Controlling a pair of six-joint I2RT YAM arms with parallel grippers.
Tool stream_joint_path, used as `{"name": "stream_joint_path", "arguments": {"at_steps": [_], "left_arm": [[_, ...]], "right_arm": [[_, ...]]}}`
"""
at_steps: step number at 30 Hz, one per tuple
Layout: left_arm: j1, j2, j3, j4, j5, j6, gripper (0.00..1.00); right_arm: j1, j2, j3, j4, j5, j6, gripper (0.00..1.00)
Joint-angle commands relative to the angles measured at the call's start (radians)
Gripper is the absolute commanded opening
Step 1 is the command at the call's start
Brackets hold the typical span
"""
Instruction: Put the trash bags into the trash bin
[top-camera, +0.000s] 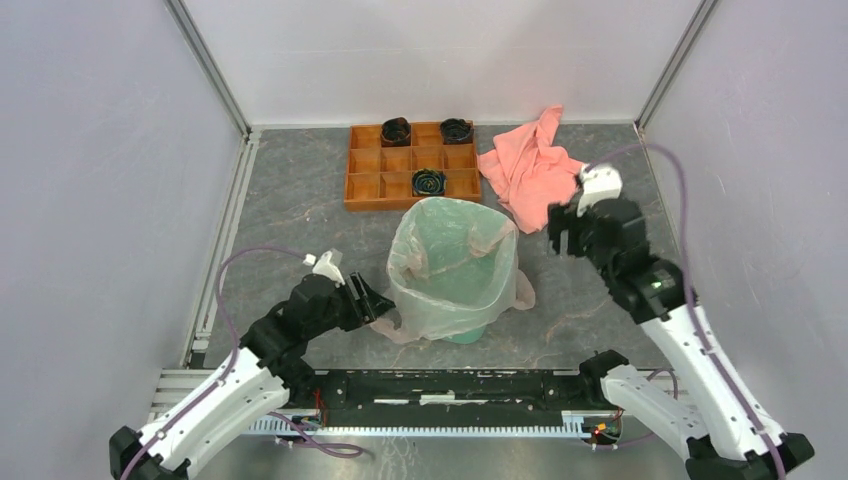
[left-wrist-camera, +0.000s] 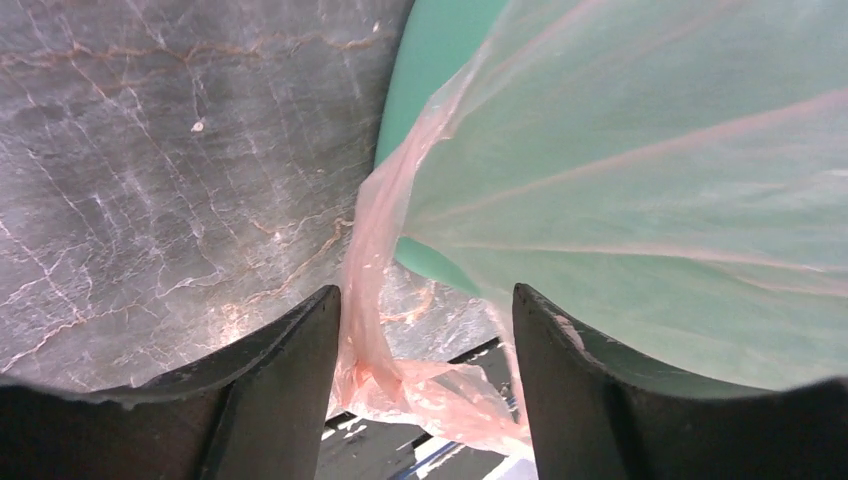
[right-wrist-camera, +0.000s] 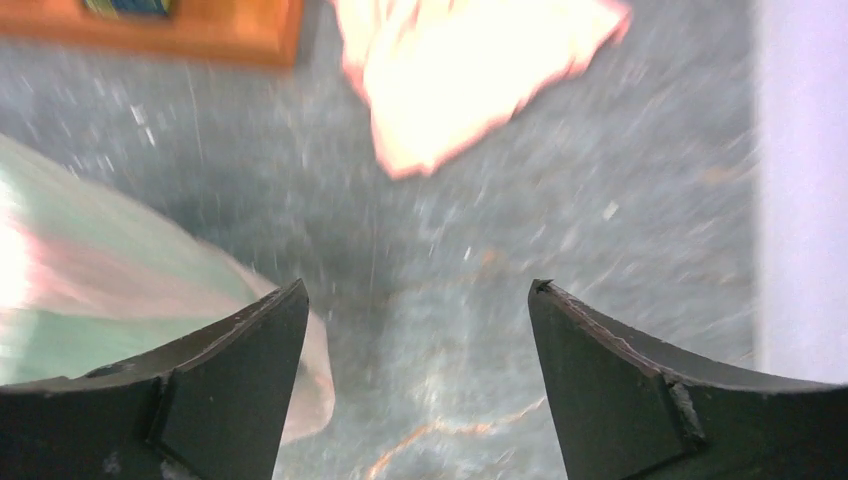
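The pale pink translucent trash bag (top-camera: 440, 250) is draped over the mint-green trash bin (top-camera: 465, 332), lining its mouth and covering its walls. A handle loop hangs at the bin's left foot (top-camera: 392, 325) and another at its right (top-camera: 522, 290). My left gripper (top-camera: 378, 301) is open beside the bin's left wall; in the left wrist view the bag's loop (left-wrist-camera: 400, 370) hangs between my spread fingers (left-wrist-camera: 290, 370), against the bin (left-wrist-camera: 440, 60). My right gripper (top-camera: 560, 238) is open and empty, above the table right of the bin. The right wrist view shows the bag (right-wrist-camera: 120, 290) at left.
An orange compartmented tray (top-camera: 365, 178) with three dark round items stands behind the bin. A salmon-pink cloth towel (top-camera: 530, 165) lies at the back right, also in the right wrist view (right-wrist-camera: 470, 70). White walls enclose the grey table (top-camera: 300, 210).
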Motion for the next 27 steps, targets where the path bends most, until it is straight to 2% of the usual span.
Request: {"name": "stream_joint_path", "arguments": {"at_steps": [1, 4, 5, 7, 10, 13, 14, 17, 19, 21, 27], "left_arm": [[-0.003, -0.077, 0.122, -0.148, -0.099, -0.033, 0.72], [-0.003, -0.126, 0.191, -0.230, -0.162, -0.042, 0.76], [-0.004, -0.157, 0.220, -0.266, -0.204, -0.059, 0.76], [-0.003, -0.212, 0.262, -0.326, -0.270, -0.086, 0.78], [-0.003, -0.293, 0.304, -0.379, -0.321, -0.097, 0.83], [-0.004, -0.324, 0.346, -0.412, -0.328, -0.086, 0.85], [-0.003, -0.324, 0.362, -0.428, -0.331, -0.080, 0.86], [-0.004, -0.318, 0.404, -0.450, -0.337, -0.060, 0.87], [-0.004, -0.311, 0.437, -0.450, -0.342, -0.042, 0.88], [-0.003, -0.302, 0.460, -0.451, -0.345, -0.027, 0.88], [-0.004, -0.270, 0.512, -0.462, -0.347, -0.002, 0.88]], "right_arm": [[0.009, 0.085, 0.376, -0.176, -0.009, -0.217, 0.89], [0.093, 0.180, 0.530, -0.186, -0.310, -0.220, 0.85], [0.131, 0.208, 0.539, -0.159, -0.406, -0.203, 0.82], [0.261, 0.244, 0.504, -0.069, -0.489, -0.154, 0.79], [0.415, 0.324, 0.442, -0.005, -0.482, -0.124, 0.76], [0.546, 0.417, 0.414, -0.037, -0.289, -0.154, 0.70], [0.577, 0.453, 0.412, -0.057, -0.195, -0.160, 0.64], [0.606, 0.590, 0.417, -0.089, -0.057, -0.171, 0.41], [0.610, 0.665, 0.429, -0.061, 0.000, -0.156, 0.34], [0.612, 0.701, 0.437, 0.012, -0.047, -0.151, 0.30], [0.611, 0.723, 0.367, 0.414, -0.475, -0.112, 0.30]]}}
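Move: The green trash bin, lined with the trash bag and open at the top, stands about 22 cm to the right hand's left and some 3 cm nearer the base, its middle roughly 11 cm below that hand. The pink cloth lies on the table about 24 cm straight ahead of the right hand; the wooden tray is some 26 cm ahead and 31 cm to its left. From the left hand the bin is about 14 cm to the right and 6 cm ahead, its middle about level. The right hand swings some 27 cm to the left in an arc, first climbing about 17 cm to clear the bag's edge, then sinking over 20 cm down into the mouth of the lined bin, while it turns about 50 degrees counter-clockwise and its wide-open fingers close most of the way. Meanwhile the left hand, fingers already apart, backs off from the bag's overhanging edge, rising about 17 cm and drifting left, its fingertips tilting up and the fingers spreading a little wider. ##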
